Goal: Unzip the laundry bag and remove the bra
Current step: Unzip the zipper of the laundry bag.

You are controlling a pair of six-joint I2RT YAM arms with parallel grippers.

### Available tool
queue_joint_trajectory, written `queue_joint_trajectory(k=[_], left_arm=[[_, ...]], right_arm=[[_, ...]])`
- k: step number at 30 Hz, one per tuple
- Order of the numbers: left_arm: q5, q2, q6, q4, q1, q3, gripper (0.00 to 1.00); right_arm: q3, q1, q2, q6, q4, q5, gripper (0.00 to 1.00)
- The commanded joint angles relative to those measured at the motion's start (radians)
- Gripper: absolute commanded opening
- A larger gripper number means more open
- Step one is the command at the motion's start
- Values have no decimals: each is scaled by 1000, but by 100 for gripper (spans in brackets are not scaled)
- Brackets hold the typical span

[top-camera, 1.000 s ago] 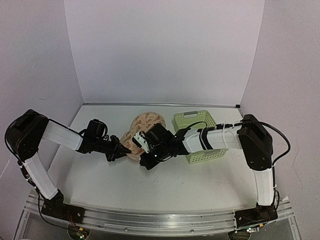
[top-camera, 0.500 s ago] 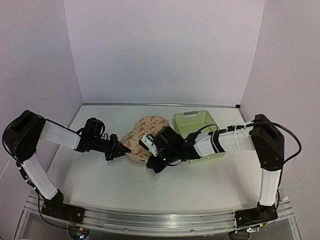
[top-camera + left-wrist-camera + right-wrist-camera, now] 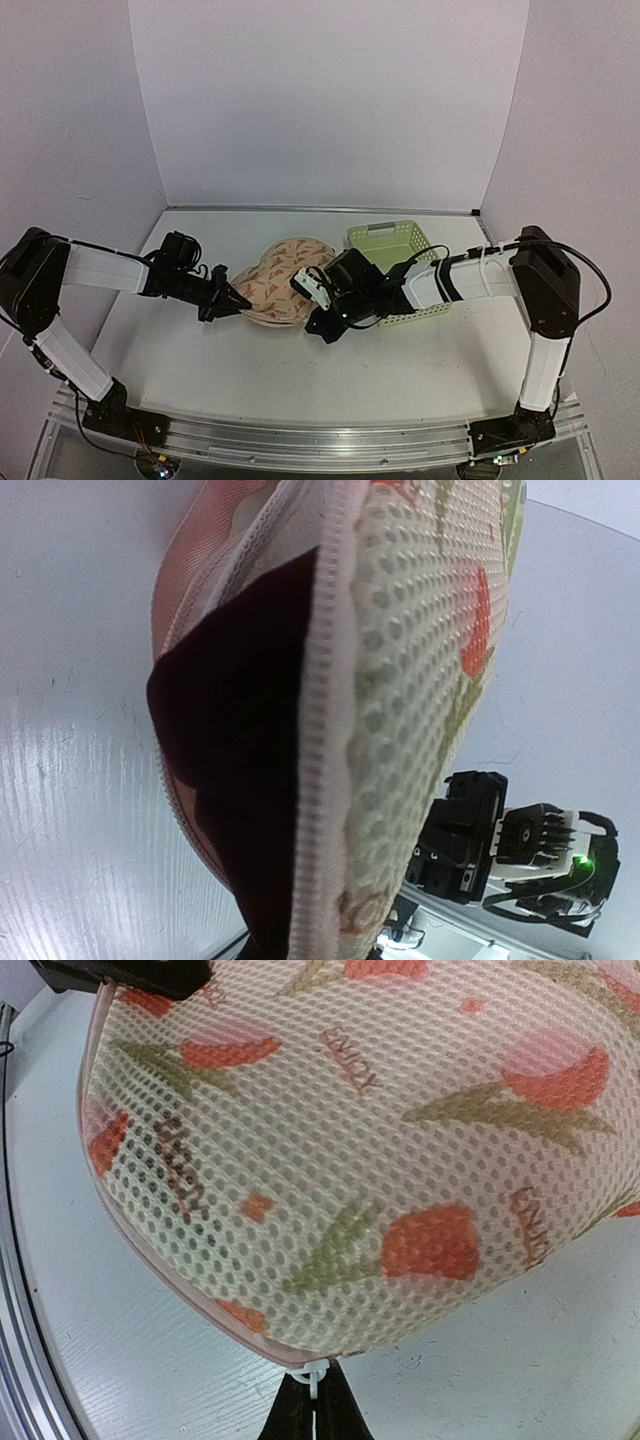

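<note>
The laundry bag (image 3: 282,278), beige-pink mesh with orange-red prints, lies mid-table between both grippers. My left gripper (image 3: 234,300) is shut on its left edge. In the left wrist view the zipper seam (image 3: 322,730) gapes, and the dark maroon bra (image 3: 235,750) shows inside the opening. The left gripper's own fingers are hidden under the fabric there. My right gripper (image 3: 322,324) sits at the bag's near right rim. In the right wrist view its fingertips (image 3: 316,1405) are shut on the small white zipper pull (image 3: 318,1374), just below the bulging bag (image 3: 350,1130).
A pale green plastic mesh basket (image 3: 392,243) stands right behind the right forearm, a small gap from the bag's right side. White walls close the back and both sides. The right arm's base (image 3: 500,845) shows at the table's near edge.
The right gripper has drawn the zipper pull to the right along the bag's near rim. The bag has dropped from tilted up to lying flatter, and the left gripper has shifted slightly left.
</note>
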Motion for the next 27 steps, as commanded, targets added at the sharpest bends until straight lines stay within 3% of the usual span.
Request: queue_joint_trajectory(k=[1, 11, 19, 27], left_arm=[[-16, -67, 130, -112, 29, 42, 0], [-13, -115, 164, -149, 28, 11, 0], [-79, -139, 133, -148, 28, 26, 0], [-202, -198, 75, -148, 28, -11, 0]], right_arm=[[4, -47, -38, -77, -32, -30, 0], [65, -74, 9, -81, -26, -127, 1], [97, -74, -5, -57, -24, -206, 27], [40, -82, -131, -27, -42, -194, 42]])
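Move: The right fingers already pinch the zipper pull at the bag's near right corner. The laundry bag's middle lies about 9 cm ahead and 5 cm left of that hand, the green basket some 12 cm ahead and 17 cm right. The left hand still grips the bag's left end, and from it the zipper pull is some 13 cm right, 3 cm back and 4 cm lower. The right fingers open, letting go of the zipper pull, and rise 2.5 cm; the left draws the bag left. ##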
